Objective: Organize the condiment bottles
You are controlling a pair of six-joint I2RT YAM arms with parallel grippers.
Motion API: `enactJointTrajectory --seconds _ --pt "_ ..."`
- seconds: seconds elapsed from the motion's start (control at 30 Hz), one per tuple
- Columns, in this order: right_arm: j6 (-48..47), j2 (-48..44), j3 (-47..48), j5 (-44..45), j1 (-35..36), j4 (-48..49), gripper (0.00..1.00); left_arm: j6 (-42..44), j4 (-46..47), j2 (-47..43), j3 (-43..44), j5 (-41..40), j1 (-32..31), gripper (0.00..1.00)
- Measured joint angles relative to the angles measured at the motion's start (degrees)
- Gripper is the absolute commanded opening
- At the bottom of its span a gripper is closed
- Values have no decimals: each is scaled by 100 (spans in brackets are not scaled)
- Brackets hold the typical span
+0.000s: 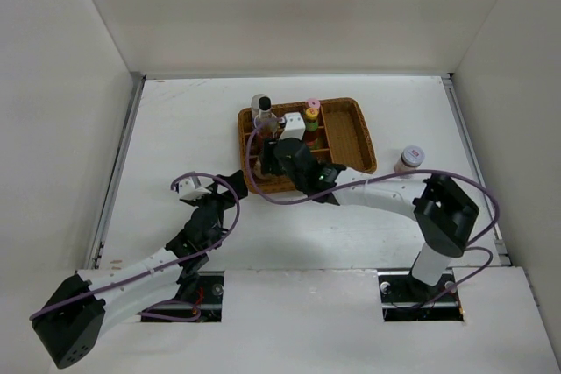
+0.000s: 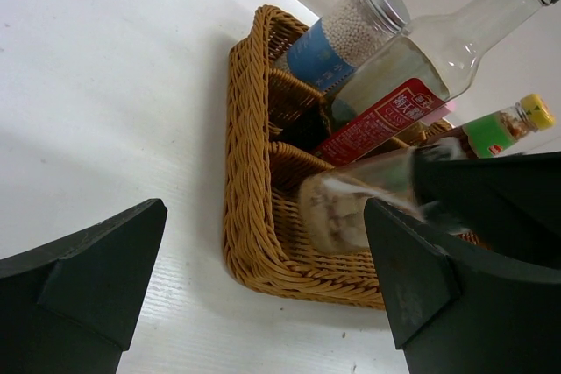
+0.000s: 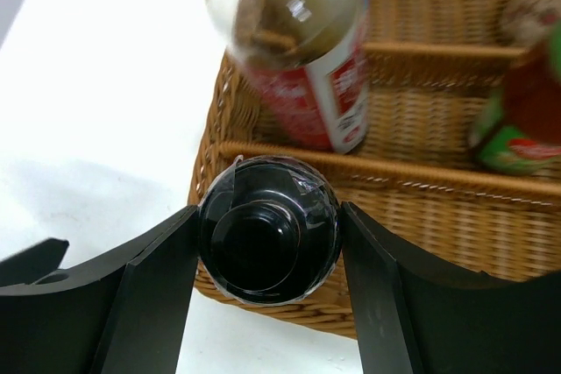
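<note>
My right gripper (image 1: pixel 279 153) is shut on a short clear jar with a dark top (image 3: pixel 268 229), holding it at the near left corner compartment of the brown wicker tray (image 1: pixel 351 129). In the left wrist view this jar (image 2: pixel 346 208) is tilted and blurred. In the tray stand a silver-lidded jar with a blue label (image 2: pixel 351 28), the tall clear bottle with a red label (image 2: pixel 412 76) and the yellow-capped red-green bottle (image 2: pixel 508 124). My left gripper (image 1: pixel 230 186) is open and empty above the table, just left of the tray's near corner.
Another small jar (image 1: pixel 409 159) stands on the table right of the tray. The tray's right compartments hold nothing. White walls enclose the table on three sides. My right arm stretches across the table's middle from the right.
</note>
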Motion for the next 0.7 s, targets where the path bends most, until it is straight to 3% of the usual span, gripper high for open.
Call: enactJointTrajectory --seconds 0.17,0.27,0.4,0.53,0.7 --pt "-70 555 258 0 212 -142 64 0 0 -105 0 -2 0 100" --pt "-105 664 343 79 269 -188 84 0 0 -142 0 0 0 100" --pt "-125 538 391 122 269 -223 95 0 -4 -247 0 -4 0 100" --pt "-98 -122 85 122 234 -293 98 0 -7 -297 0 0 35 100" --pt "44 -1998 -1158 166 -243 -293 98 0 -2 -358 0 0 37 100"
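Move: The right hand holds the black-capped jar by its cap over the basket's near-left corner compartment; the jar's place in it is about 2 cm to the left, 1 cm back and some 8 cm below. The red-label bottle stands about 7 cm ahead, 1 cm left and 1 cm lower, the yellow-capped bottle about 7 cm ahead, 11 cm right and 3 cm lower. From the idle left hand, that corner place lies about 12 cm right, 3 cm ahead and 6 cm down. Still pinching the jar's cap, the right hand lowers it nearly 4 cm into the near-left compartment, easing some 2 cm left, then opens and lets go. The empty fingers, wide open, climb about 9 cm and swing roughly 10 cm to the right, a little back too, away from the jar over the basket's near row. ##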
